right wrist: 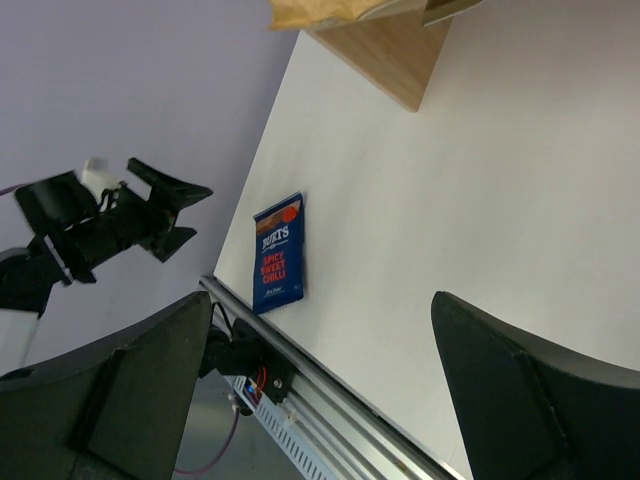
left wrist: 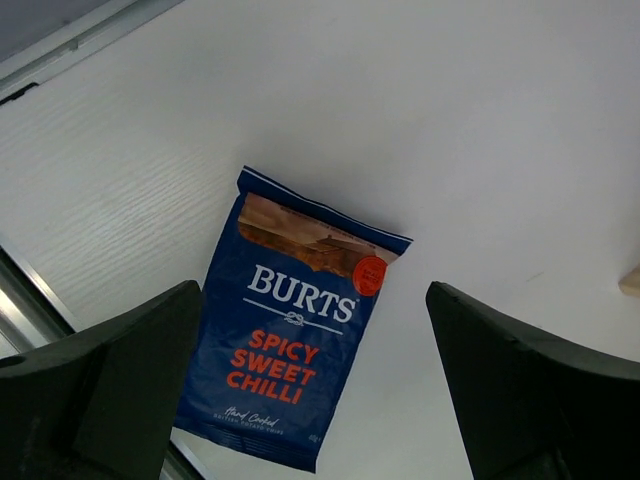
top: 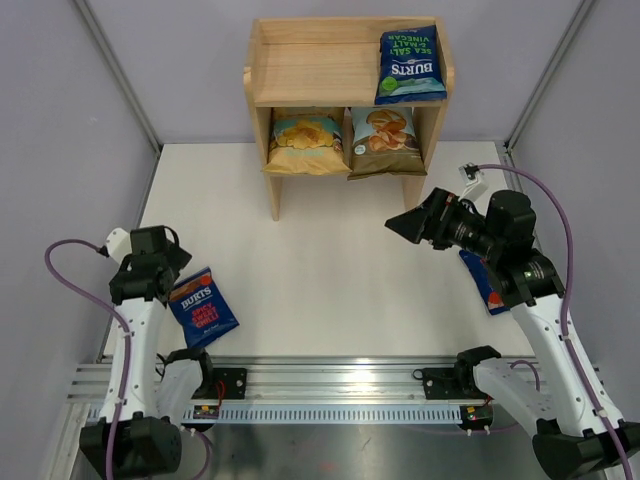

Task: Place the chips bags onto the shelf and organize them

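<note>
The wooden shelf [top: 300, 70] stands at the back of the table. A green-lettered Burts bag [top: 410, 65] lies on the right of its top tier. On the lower tier, the yellow chips bag [top: 306, 140] stands next to the Cassava bag [top: 385, 140]. A red-lettered Burts bag [top: 203, 307] [left wrist: 290, 360] [right wrist: 279, 252] lies flat near the front left. My left gripper [top: 172, 262] [left wrist: 312, 300] hovers open above it. My right gripper [top: 408, 225] [right wrist: 322, 305] hangs open in the air in front of the shelf. Another Burts bag [top: 487, 285] lies mostly hidden under the right arm.
An aluminium rail [top: 330, 385] carrying both arm bases runs along the near edge. Grey walls close in the left, right and back. A shelf leg [top: 274, 195] [right wrist: 385, 50] stands on the table. Purple cables [top: 60, 265] loop off each arm.
</note>
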{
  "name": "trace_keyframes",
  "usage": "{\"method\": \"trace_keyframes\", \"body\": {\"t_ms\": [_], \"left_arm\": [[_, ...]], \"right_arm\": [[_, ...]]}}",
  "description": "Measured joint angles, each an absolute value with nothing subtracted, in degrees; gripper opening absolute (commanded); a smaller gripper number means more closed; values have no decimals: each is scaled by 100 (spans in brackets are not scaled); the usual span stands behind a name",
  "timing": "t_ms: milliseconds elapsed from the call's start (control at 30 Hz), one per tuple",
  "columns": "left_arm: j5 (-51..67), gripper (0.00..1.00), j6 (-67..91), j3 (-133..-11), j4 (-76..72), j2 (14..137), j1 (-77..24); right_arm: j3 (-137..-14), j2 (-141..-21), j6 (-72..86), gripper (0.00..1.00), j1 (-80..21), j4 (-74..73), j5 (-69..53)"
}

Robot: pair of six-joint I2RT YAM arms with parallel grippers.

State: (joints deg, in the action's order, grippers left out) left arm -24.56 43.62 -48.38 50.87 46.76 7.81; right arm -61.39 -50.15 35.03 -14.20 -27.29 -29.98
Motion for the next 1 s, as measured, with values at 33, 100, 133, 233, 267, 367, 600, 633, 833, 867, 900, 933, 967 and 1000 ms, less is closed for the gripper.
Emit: {"method": "trace_keyframes", "body": {"t_ms": [33,100,133,233,267,367,600,633,833,867,900,933,967,1000], "left_arm": [[-2436,99,4410,-4698,5024,4729,849],[-2283,99,4469,-4344,4853,4827,1013],[-2180,99,4491,-4104,4755,4847,1133],[-1994,99,4580,-3529,4624,4838,1468],[-1966,99,4615,-3387,4580,4834,1540],[-1837,99,4683,-3076,4394,4842,1590],[-1149,94,4687,-2250,3323,5019,1594],[-1035,92,4707,-2224,3120,5017,1603],[-451,61,4851,-1918,2086,4989,1610],[-370,60,4901,-1859,1994,4982,1610],[-259,53,4943,-1793,1900,4950,1610],[-152,47,4991,-1719,1798,4906,1610],[-69,43,5028,-1664,1756,4856,1610],[14,40,5063,-1599,1721,4810,1610]], "right_arm": [[-5990,-4945,3505,99,-1420,-2626,-3094],[-5815,-4888,3516,99,-1420,-2473,-3253],[-5765,-4886,3520,99,-1420,-2408,-3371],[-5723,-4928,3529,99,-1420,-2222,-3677],[-5723,-4945,3531,99,-1420,-2156,-3774],[-5723,-4976,3540,99,-1420,-2034,-4003],[-5725,-4954,3588,99,-1420,-1835,-4274],[-5725,-4943,3590,99,-1420,-1826,-4289],[-5728,-4827,3651,99,-1420,-1772,-4307],[-5728,-4823,3673,99,-1420,-1734,-4307],[-5723,-4825,3701,100,-1420,-1697,-4305],[-5706,-4827,3736,99,-1420,-1632,-4305],[-5671,-4827,3776,99,-1420,-1559,-4307],[-5612,-4827,3822,99,-1420,-1468,-4309]]}}
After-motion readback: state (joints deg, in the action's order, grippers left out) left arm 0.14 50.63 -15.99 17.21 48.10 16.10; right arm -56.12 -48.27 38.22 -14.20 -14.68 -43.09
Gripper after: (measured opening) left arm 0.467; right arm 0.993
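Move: The last Burts bag to shelve lies flat below the left gripper, its middle about 15 cm down, roughly 5 cm to the right and 2 cm back. The front rail is some 15 cm straight back from that hand and 17 cm below. The foot of the shelf's left leg stands roughly 24 cm ahead and 22 cm right, also about 17 cm down. From the right gripper the bag is about 48 cm left, 5 cm back and 31 cm lower. Bring the open left gripper down about 14 cm to the Burts bag, easing back some 3 cm on the way, then sweep it roughly 5 cm forward and 4 cm right at table height. Swing the fingers steeper towards the table as you go, and half close them over the bag's left edge, the fingertips coming onto it. Draw the empty right gripper a little back and left, rising slightly. ##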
